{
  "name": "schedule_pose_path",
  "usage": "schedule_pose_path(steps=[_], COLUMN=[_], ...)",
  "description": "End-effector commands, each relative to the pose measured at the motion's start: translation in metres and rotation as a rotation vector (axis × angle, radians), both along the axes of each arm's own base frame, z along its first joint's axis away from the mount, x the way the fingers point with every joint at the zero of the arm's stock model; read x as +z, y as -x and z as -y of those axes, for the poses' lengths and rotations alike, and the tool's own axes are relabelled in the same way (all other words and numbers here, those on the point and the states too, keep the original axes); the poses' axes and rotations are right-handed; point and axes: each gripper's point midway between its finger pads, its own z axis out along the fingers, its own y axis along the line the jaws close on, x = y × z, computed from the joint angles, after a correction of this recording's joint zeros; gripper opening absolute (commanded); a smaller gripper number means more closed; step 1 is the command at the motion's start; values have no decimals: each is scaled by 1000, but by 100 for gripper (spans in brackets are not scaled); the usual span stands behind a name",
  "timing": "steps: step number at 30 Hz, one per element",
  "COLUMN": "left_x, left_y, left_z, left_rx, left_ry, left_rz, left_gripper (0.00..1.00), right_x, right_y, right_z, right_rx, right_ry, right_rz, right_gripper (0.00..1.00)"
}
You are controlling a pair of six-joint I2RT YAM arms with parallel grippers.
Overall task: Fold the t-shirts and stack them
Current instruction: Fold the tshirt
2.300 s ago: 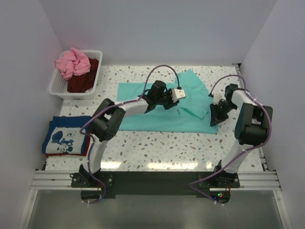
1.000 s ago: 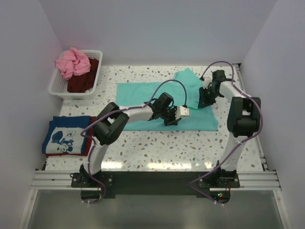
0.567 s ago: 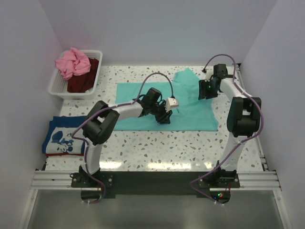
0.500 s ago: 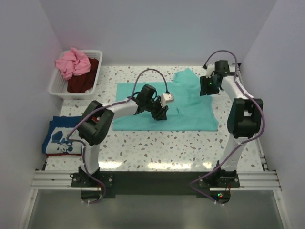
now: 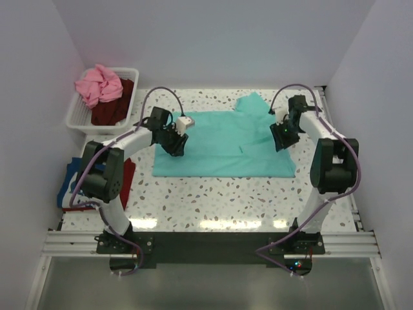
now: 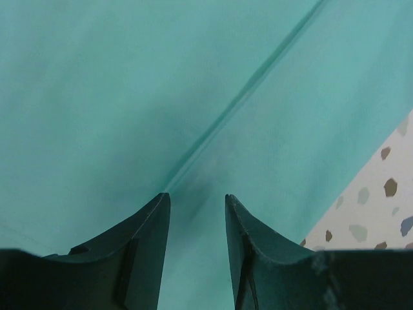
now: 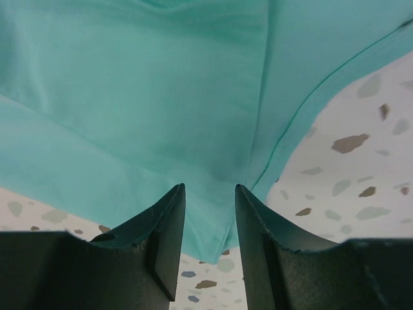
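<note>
A teal-green t-shirt (image 5: pixel 226 142) lies spread flat on the speckled table, one sleeve sticking up at the back (image 5: pixel 253 103). My left gripper (image 5: pixel 179 147) is open over the shirt's left part; in the left wrist view (image 6: pixel 197 197) its jaws hover apart over a seam in the teal cloth (image 6: pixel 193 97). My right gripper (image 5: pixel 279 141) is open above the shirt's right edge; in the right wrist view (image 7: pixel 210 190) a hem and a cloth corner (image 7: pixel 213 239) lie between the jaws. A folded blue t-shirt with white print (image 5: pixel 72 187) lies at the left on a red one (image 5: pixel 128 174).
A white slatted basket (image 5: pixel 77 116) at the back left holds a pink shirt (image 5: pixel 97 84) and a dark maroon one (image 5: pixel 113 110). Walls close in the table on three sides. Bare speckled tabletop (image 5: pixel 245 200) lies in front of the shirt.
My left gripper has swept left across the teal shirt from its middle to its left part. My right gripper has moved a little further back along the shirt's right edge.
</note>
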Motion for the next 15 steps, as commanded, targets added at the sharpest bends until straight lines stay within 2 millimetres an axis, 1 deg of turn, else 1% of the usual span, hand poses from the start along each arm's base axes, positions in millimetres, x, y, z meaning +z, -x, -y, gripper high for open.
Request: schedule_pose_path(steps=[1, 3, 4, 7, 8, 9, 10, 13, 14, 15], left_x=[-26, -35, -37, -49, -52, -56, -57, -60, -60, -59], left_y=[27, 35, 36, 45, 50, 57, 62, 81, 90, 93], left_z=[-26, -32, -33, -42, -44, -45, -45, -45, -45, -45], left_rx=[-28, -34, -33, -35, -39, -54, -61, -88, -97, -106], left_ry=[-126, -152, -162, -205, -213, -215, -213, -199, -191, -187], left_rz=[-73, -99, -107, -139, -160, -177, -192, -249, -268, -272], left_gripper=[45, 45, 45, 44, 43, 43, 42, 42, 42, 42], right_x=[-32, -45, -52, -59, -62, -63, -67, -66, -60, -56], right_y=[20, 31, 40, 52, 60, 65, 76, 97, 103, 108], right_z=[11, 14, 18, 23, 27, 28, 29, 28, 27, 23], right_rx=[31, 34, 34, 45, 57, 59, 65, 88, 99, 108], right_ry=[72, 92, 112, 142, 159, 166, 170, 166, 161, 134], right_rz=[-82, -108, -131, -149, -168, -179, -206, -250, -255, -258], right_gripper=[40, 40, 40, 39, 39, 39, 38, 38, 38, 38])
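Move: The teal t-shirt lies flat under both hands. The left hand's landing spot on the shirt's near strip is about 3 cm back, 3 cm left and 4 cm down; the shirt's near left corner is some 7 cm back and 7 cm left. The right hand's spot is about 5 cm back, 1 cm right and 6 cm down, with the near right corner 9 cm back and 6 cm right of that hand. Both hands, fingers kept partly open, sink together while drawing back towards the near edge of the t-shirt, the left dropping about 4 cm and edging left with a slight wrist tilt, the right dropping between 5 and 6 cm. Each sets its fingertips down on the cloth; the left then all but stays put, while the right stays low and drags the shirt back a further 2 cm or so towards the bases, for about 7 cm of backward travel in all. ##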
